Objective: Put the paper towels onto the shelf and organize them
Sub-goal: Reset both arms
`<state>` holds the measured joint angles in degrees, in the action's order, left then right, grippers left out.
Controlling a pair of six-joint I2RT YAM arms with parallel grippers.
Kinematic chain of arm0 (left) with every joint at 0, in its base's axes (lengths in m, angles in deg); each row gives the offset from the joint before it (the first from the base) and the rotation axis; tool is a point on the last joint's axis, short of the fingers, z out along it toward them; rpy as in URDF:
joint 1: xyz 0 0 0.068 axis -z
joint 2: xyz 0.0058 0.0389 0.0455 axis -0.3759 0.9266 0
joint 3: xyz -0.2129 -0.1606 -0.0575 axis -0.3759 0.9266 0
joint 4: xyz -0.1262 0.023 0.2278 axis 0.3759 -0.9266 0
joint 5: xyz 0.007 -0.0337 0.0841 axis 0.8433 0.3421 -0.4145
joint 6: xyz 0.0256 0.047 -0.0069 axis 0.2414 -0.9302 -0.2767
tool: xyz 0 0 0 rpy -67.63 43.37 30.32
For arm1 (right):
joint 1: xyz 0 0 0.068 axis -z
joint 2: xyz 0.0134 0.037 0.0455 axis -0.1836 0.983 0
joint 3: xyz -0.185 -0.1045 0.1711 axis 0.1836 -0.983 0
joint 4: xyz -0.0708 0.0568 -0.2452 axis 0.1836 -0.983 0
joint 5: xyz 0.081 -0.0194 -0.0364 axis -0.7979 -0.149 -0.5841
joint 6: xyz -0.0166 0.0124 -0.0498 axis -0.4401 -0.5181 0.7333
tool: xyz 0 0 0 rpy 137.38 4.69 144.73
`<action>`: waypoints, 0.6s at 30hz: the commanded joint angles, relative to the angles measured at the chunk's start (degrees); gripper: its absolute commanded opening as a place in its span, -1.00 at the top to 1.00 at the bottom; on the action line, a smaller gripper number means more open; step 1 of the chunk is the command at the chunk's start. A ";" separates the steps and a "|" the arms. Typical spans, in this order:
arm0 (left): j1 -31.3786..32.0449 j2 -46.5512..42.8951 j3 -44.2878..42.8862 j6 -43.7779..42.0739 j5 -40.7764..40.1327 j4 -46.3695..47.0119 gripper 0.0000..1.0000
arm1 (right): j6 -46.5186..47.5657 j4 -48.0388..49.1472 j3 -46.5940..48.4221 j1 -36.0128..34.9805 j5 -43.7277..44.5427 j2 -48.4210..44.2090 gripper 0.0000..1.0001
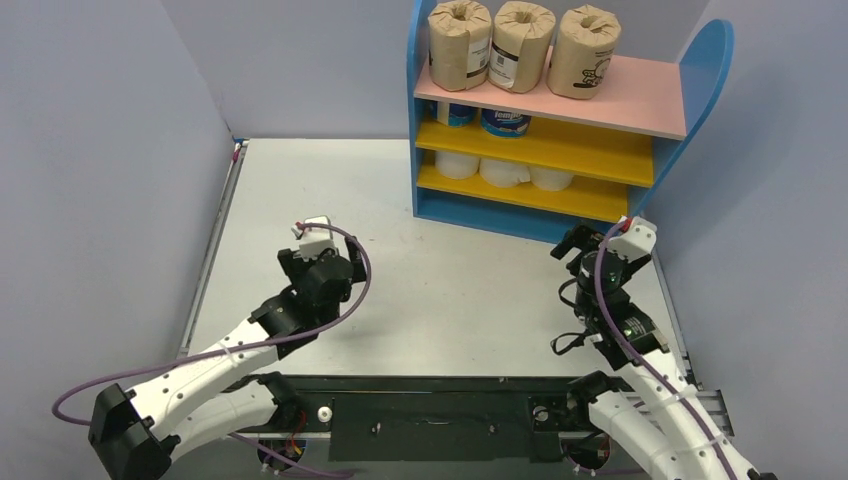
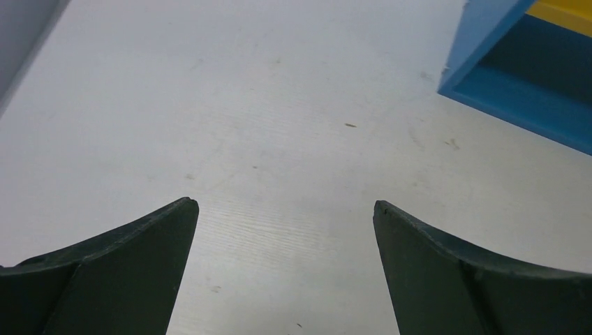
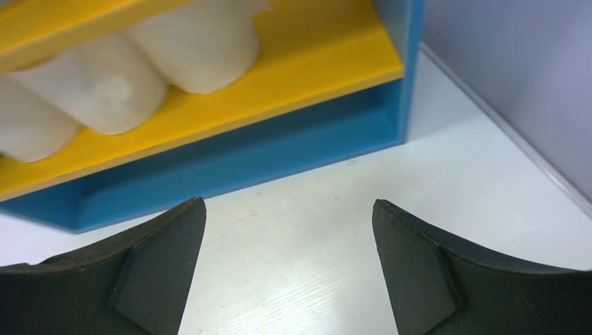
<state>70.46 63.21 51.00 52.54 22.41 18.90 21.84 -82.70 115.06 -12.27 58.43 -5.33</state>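
The shelf [image 1: 706,60] stands at the table's far right. Three brown-wrapped paper towels [image 1: 522,45] stand upright on its pink top board [image 1: 645,98]. Two blue-and-white wrapped rolls [image 1: 505,122] sit on the upper yellow board. Three plain white rolls [image 1: 504,172] sit on the lower yellow board, and they also show in the right wrist view [image 3: 202,42]. My right gripper [image 3: 288,201] is open and empty over the table, just in front of the shelf's right end [image 3: 398,84]. My left gripper [image 2: 286,204] is open and empty over bare table, left of the shelf's corner [image 2: 482,63].
Grey walls close in the table on the left, back and right; the right wall [image 3: 516,77] runs close beside the shelf. A black rail [image 1: 430,410] with both arm bases lies along the near edge.
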 commanded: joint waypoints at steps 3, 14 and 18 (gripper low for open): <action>-12.98 1.97 1.54 -10.91 0.50 10.85 -0.93 | 7.67 19.43 -10.61 3.79 12.87 5.67 -0.70; -27.65 6.67 14.43 -21.75 3.78 44.09 -0.93 | 21.39 65.79 -30.27 13.21 8.32 18.79 -0.71; -30.33 10.32 16.03 -18.54 1.37 46.79 -0.93 | 21.27 74.30 -32.95 13.70 9.18 22.91 -0.71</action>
<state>42.49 71.02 65.92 32.72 25.10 55.68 41.10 -26.34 84.13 0.62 66.52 14.47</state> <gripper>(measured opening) 0.965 0.856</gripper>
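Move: The nearest white paper towel roll on the lower shelf stands about 26 cm ahead of the right gripper, 3 cm to its left and 3 cm below. From that gripper, the shelf's right front foot is roughly 20 cm ahead, 14 cm right and 22 cm down. From the left gripper the same roll is some 27 cm ahead and 56 cm right, about level; the shelf's left front foot is about 31 cm ahead, 22 cm right and 19 cm down. Lower the empty right gripper about 13 cm while easing it some 9 cm to the right, away from the white rolls, and turn it clockwise with its left side dipping. Sweep the empty left gripper about 13 cm left over bare table, a little forward and slightly down, turning some 20 degrees counter-clockwise. Keep both open. ##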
